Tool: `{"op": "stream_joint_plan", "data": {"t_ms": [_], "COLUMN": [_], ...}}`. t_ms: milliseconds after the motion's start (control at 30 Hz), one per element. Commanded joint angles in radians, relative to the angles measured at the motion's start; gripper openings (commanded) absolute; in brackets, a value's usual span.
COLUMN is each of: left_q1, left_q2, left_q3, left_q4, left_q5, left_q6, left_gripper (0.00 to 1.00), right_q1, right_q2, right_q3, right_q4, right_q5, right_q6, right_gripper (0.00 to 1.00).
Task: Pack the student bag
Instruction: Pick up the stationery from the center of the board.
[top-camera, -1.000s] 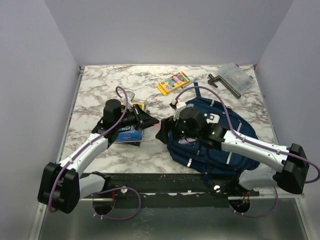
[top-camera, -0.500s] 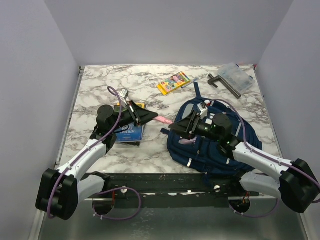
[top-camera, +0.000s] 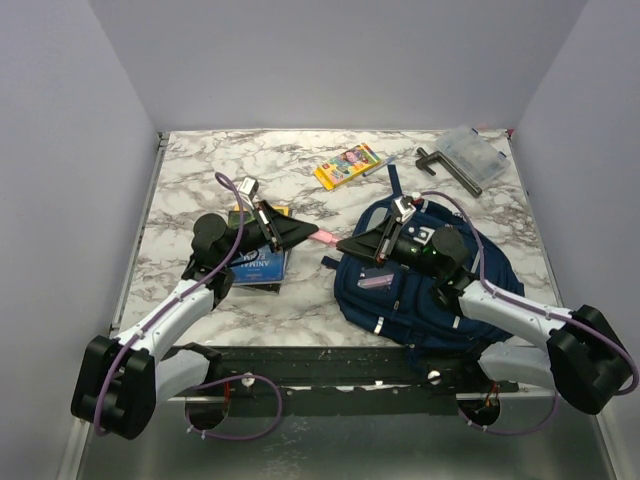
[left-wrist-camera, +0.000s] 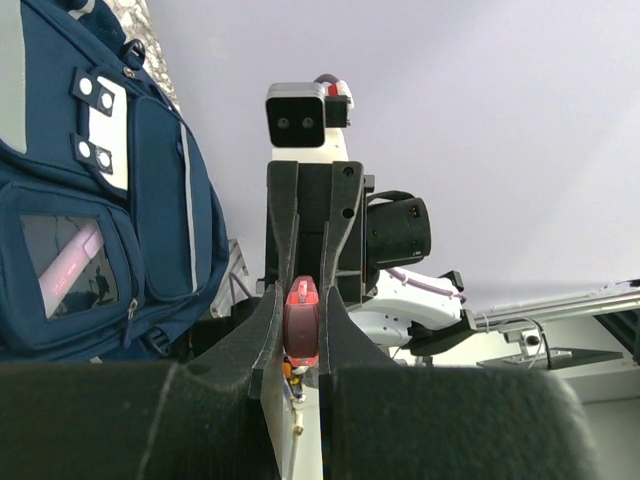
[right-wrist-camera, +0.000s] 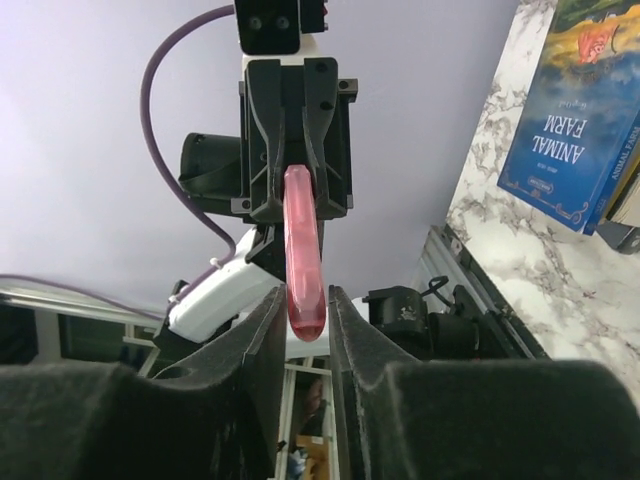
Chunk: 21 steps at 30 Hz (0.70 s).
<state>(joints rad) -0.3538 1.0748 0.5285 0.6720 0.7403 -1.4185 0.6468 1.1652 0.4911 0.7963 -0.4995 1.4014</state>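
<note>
The student bag (top-camera: 430, 290), navy with grey panels, lies flat at the right front; the left wrist view shows its front pockets (left-wrist-camera: 60, 200). My left gripper (top-camera: 312, 237) is shut on a pink marker (top-camera: 326, 240), held level above the table left of the bag. The left wrist view shows the marker (left-wrist-camera: 301, 330) pinched between both pads. My right gripper (top-camera: 340, 247) faces the left one. Its jaws stand close on either side of the marker's free end (right-wrist-camera: 304, 260), with a thin gap still showing on one side.
A blue book (top-camera: 258, 265) lies under the left arm, also seen in the right wrist view (right-wrist-camera: 580, 120). A yellow crayon box (top-camera: 347, 165), a dark tool (top-camera: 445, 168) and a clear case (top-camera: 474, 152) sit at the back. A pink item (top-camera: 372, 283) shows in the bag's window pocket.
The right arm rose off the bag and turned to face the left gripper. Its jaws narrowed from wide open to close around the marker's end. The left arm barely moved in the last half second.
</note>
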Motion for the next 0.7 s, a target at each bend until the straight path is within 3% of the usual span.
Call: {"op": "stream_joint_plan", "data": {"t_ms": [0, 67, 133, 167, 200, 267, 300, 367, 433, 567, 667], "left_q1": [-0.016, -0.034, -0.049, -0.049, -0.040, -0.016, -0.005, 0.010, 0.010, -0.028, -0.100], "left_q2": [0.012, 0.021, 0.035, 0.045, 0.050, 0.047, 0.043, 0.056, 0.094, 0.160, 0.213], "left_q3": [-0.009, -0.003, 0.003, 0.008, 0.008, -0.004, -0.006, 0.011, 0.040, 0.089, 0.158], "left_q4": [0.055, 0.061, 0.063, 0.063, 0.059, -0.001, -0.075, -0.198, -0.255, -0.348, -0.462], "left_q5": [-0.011, -0.013, -0.008, 0.002, 0.013, 0.002, -0.011, -0.015, 0.010, -0.022, -0.097], "left_q6": [-0.011, -0.010, -0.005, 0.001, 0.014, 0.066, 0.093, 0.165, 0.229, 0.341, 0.444], "left_gripper": [0.00, 0.00, 0.00, 0.00, 0.04, 0.44, 0.60, 0.78, 0.84, 0.86, 0.86], "right_q1": [-0.001, -0.001, -0.001, -0.001, -0.001, -0.001, -0.002, -0.001, -0.001, -0.001, -0.002], "right_q2": [0.016, 0.014, 0.008, -0.009, -0.034, -0.125, -0.166, -0.243, -0.267, -0.239, -0.234], "right_q3": [0.032, 0.030, 0.032, 0.042, 0.068, 0.161, 0.189, 0.222, 0.270, 0.344, 0.385], "right_q4": [0.040, 0.028, 0.004, -0.050, -0.162, -0.623, -0.772, -1.053, -1.290, -1.715, -1.911], "right_q5": [-0.026, -0.022, -0.025, -0.023, -0.010, 0.112, 0.192, 0.341, 0.426, 0.543, 0.603], "right_q6": [0.002, -0.004, -0.019, -0.055, -0.116, -0.293, -0.353, -0.433, -0.489, -0.525, -0.509], "right_gripper": [0.23, 0.20, 0.08, 0.01, 0.01, 0.01, 0.01, 0.00, 0.00, 0.01, 0.00]}}
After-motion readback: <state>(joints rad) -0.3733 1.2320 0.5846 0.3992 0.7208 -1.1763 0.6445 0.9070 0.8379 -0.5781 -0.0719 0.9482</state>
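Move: The pink marker is still pinched by the left hand. Its middle lies some 3 cm to the left hand's right at the same height, and some 3 cm left and 1 cm ahead of the right hand, whose half-closed fingers already straddle its free end. From the right hand, the bag's clear pocket is about 8 cm right, level fore-and-aft and 20 cm below. The books lie roughly 19 cm left, 6 cm ahead and 25 cm below. The right fingers pinch the marker's free end while the left hand holds nearly still; then the left fingers open wide and let go. The right hand draws the marker away, about 10 cm right and 7 cm down over the bag's clear pocket, its fingers tipping down some 45 degrees. The emptied left hand sinks about 8 cm, drifting slightly forward. ##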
